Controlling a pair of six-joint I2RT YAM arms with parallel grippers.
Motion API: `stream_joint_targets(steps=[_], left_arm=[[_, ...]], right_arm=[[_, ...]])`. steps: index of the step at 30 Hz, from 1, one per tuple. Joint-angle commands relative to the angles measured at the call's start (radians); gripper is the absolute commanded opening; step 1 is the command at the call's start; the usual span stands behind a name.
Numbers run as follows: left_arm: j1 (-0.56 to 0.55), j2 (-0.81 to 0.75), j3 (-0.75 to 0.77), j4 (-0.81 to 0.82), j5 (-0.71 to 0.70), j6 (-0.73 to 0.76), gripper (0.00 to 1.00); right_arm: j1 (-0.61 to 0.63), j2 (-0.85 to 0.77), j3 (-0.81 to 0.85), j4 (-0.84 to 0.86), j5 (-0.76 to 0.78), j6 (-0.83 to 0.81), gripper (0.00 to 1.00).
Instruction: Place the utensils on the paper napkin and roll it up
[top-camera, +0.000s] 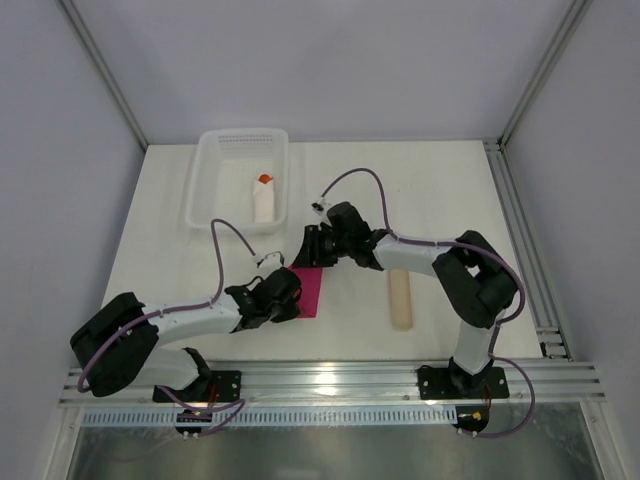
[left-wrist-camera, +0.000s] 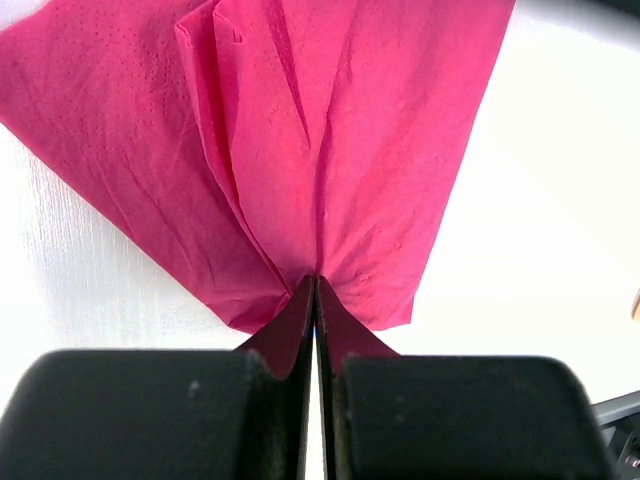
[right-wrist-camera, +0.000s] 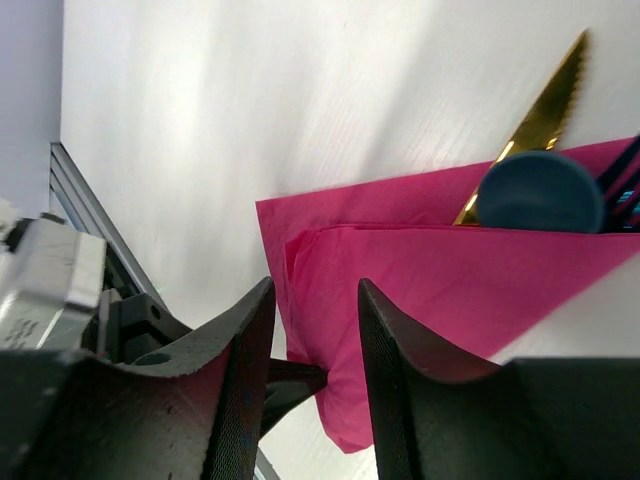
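Note:
The magenta paper napkin (top-camera: 312, 290) lies folded over the utensils between the two arms. My left gripper (left-wrist-camera: 316, 288) is shut on the napkin's (left-wrist-camera: 330, 130) near corner, which bunches into creases at the tips. In the right wrist view my right gripper (right-wrist-camera: 315, 290) stands open just above the napkin's (right-wrist-camera: 450, 280) folded edge, with nothing between its jaws. From under the fold stick out the yellow knife's serrated tip (right-wrist-camera: 545, 115), the blue spoon's round bowl (right-wrist-camera: 540, 192) and dark fork tines (right-wrist-camera: 625, 180). In the top view the right gripper (top-camera: 308, 250) hides the utensils.
A white basket (top-camera: 215, 160) at the back left holds a white roll with an orange tip (top-camera: 264, 200). A long beige strip (top-camera: 400, 297) lies to the right of the napkin. An aluminium rail (top-camera: 330, 378) runs along the near edge.

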Motion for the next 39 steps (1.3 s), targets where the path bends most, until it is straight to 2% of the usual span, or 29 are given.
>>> stream_joint_targets(steps=[1,4,5,6,8,10,19,29,34,39], left_arm=[[-0.006,-0.002,-0.027,-0.013,-0.023,0.0,0.0],[-0.006,-0.004,-0.031,-0.01,-0.017,-0.003,0.0],[-0.005,-0.004,-0.032,-0.008,-0.016,-0.003,0.0],[-0.005,-0.004,-0.033,-0.003,-0.013,-0.004,0.0],[-0.006,-0.002,-0.035,0.001,-0.011,-0.006,0.0],[-0.005,-0.002,-0.033,0.003,-0.01,-0.006,0.0],[-0.006,-0.007,-0.03,0.001,-0.007,-0.004,0.0],[-0.006,-0.036,-0.019,-0.022,-0.02,0.003,0.0],[-0.005,-0.083,0.051,-0.133,-0.11,0.037,0.01],[0.023,-0.115,0.174,-0.227,-0.149,0.106,0.05]], right_arm=[[-0.036,-0.098,-0.022,-0.01,-0.003,-0.052,0.43],[-0.051,-0.11,-0.055,0.006,-0.041,-0.07,0.36],[-0.051,-0.109,-0.06,0.008,-0.052,-0.076,0.32],[-0.051,-0.104,-0.062,0.014,-0.083,-0.079,0.22],[-0.051,-0.084,-0.079,0.06,-0.122,-0.063,0.1],[-0.05,-0.068,-0.082,0.089,-0.133,-0.053,0.04],[0.015,0.043,-0.039,0.109,-0.072,-0.029,0.04],[0.018,0.11,-0.054,0.086,0.04,-0.024,0.04],[0.019,0.121,-0.06,0.066,0.078,-0.03,0.04],[0.019,0.109,-0.091,0.065,0.104,-0.027,0.04]])
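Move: Almost straight below the open right hand, some 6 cm down and 2 cm back, is the spot on the napkin's folded-over flap that it goes for. From that hand the blue spoon's bowl lies about 5 cm ahead and 2 cm left, and the gold knife's bare end 5 cm ahead and 4 cm left, both about 6 cm down. From the left hand, already shut on the napkin's near end, the flap spot is roughly 7 cm ahead and 4 cm right. Rising another 2 cm or so and easing right, the right hand shuts its empty fingers, then sinks about 8 cm while drawing back, until the closed tips press down on the flap beside its free edge. The left hand keeps its closed tips on the napkin's near end until the right is down, then lifts about 2 cm, drifting left. ##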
